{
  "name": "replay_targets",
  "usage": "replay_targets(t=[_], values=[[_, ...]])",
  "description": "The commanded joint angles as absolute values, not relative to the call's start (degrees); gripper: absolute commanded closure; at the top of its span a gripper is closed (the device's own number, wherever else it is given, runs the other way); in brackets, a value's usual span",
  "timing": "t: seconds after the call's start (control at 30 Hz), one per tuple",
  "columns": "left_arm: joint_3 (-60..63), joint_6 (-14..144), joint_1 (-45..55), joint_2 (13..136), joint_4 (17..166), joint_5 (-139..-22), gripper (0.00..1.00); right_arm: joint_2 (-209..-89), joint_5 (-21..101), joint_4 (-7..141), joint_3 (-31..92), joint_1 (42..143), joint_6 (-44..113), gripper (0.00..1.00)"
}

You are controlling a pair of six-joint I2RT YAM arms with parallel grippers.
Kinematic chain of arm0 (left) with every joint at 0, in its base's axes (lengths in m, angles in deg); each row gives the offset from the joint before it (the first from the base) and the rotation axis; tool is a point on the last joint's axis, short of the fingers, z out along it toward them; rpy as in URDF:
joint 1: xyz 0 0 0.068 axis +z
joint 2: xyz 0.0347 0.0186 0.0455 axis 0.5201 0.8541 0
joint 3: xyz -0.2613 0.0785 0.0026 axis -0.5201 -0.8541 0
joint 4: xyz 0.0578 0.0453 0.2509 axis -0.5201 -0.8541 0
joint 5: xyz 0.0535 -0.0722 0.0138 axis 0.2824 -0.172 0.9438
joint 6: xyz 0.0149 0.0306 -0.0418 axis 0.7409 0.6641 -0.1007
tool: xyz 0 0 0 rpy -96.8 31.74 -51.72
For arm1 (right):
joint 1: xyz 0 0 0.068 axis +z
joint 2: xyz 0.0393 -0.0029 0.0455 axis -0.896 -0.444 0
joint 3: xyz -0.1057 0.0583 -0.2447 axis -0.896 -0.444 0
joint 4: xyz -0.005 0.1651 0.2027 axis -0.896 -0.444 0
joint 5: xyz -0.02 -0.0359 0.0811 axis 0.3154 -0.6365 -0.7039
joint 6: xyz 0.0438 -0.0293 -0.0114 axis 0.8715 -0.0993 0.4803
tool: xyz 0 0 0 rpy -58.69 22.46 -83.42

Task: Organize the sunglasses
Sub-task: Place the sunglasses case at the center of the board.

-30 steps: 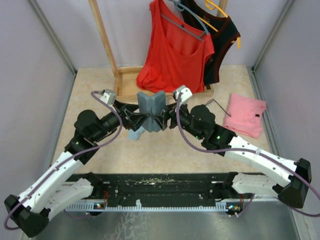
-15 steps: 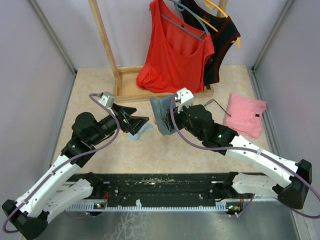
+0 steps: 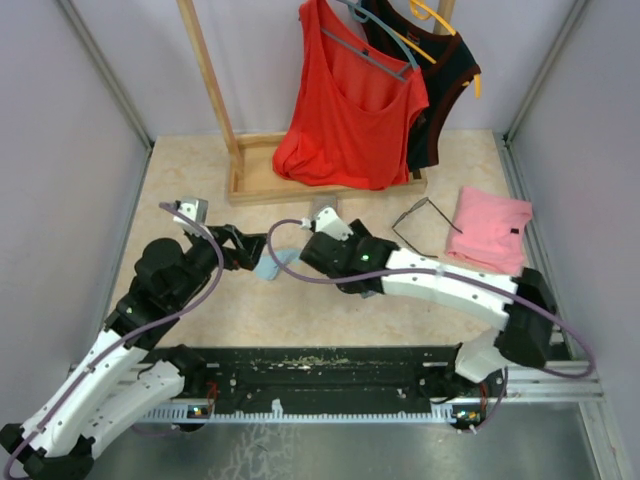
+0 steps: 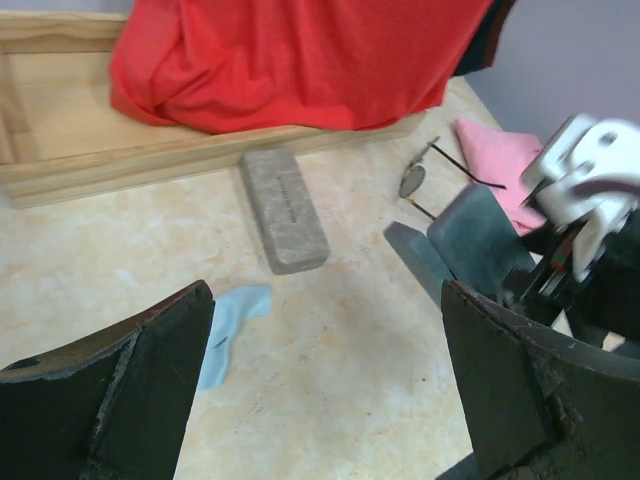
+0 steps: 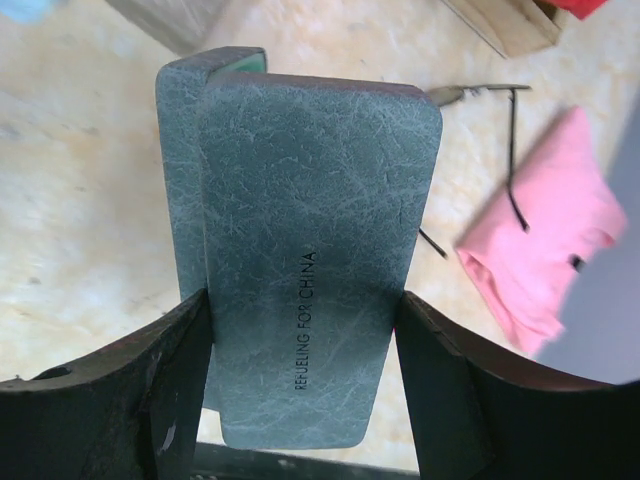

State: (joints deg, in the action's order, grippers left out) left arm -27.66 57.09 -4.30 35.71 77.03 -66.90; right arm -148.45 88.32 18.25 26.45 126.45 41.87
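Note:
One pair of sunglasses lies unfolded on the table beside a pink cloth; it also shows in the left wrist view, sunglasses, and the right wrist view, sunglasses. My right gripper is shut on a grey glasses case, held up off the table with its lid slightly ajar. No glasses show inside it. My left gripper is open and holds nothing, high over the table just left of that held case.
A second grey case lies closed near the wooden rack base. A light blue cloth lies by the left finger. A red top and a dark one hang on the rack at the back.
My left gripper opened a little wider and drew back to the left. The right arm carried the case away from the centre, rightward and nearer.

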Motion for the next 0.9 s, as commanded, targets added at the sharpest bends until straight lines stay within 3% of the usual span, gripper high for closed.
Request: replay_targets(t=[0.0,0.2,0.47,0.87], values=[[-27.67,57.6,-4.52,32.02,73.5,-58.38,0.01,-157.7,104.33,1.77,33.48,130.27,48.69,1.0],[-26.65,58.75,-4.52,29.1,71.72,-57.45,0.01,-173.08,113.0,-9.17,36.1,131.8,55.87,1.0],[-26.73,57.71,-4.52,28.06,70.51,-58.41,0.01,-178.09,117.3,-4.16,33.66,132.5,54.98,0.89],[-27.59,56.78,-4.52,27.98,70.6,-59.88,0.01,-185.85,119.79,-0.49,31.91,134.51,54.13,0.84]])
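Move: Just about straight under the right hand, roughly 16 cm down, is the open middle of the board where the held dark sunglasses case is to go. On the board, the grey case lies about 12 cm ahead and 6 cm left of this hand, the blue cloth some 19 cm left and level with it, and the round glasses about 20 cm right and 9 cm ahead. From the left hand that middle spot is some 20 cm right, 1 cm ahead and 26 cm down. Lowering the dark case towards the board, the right hand sinks about 9 cm with a brief pause two thirds of the way, its left side rolling down by some 45 degrees. The fingers keep their grip on the case's two side edges. The left hand, already empty and wide open, draws off about 4 cm to the left, then waits. ##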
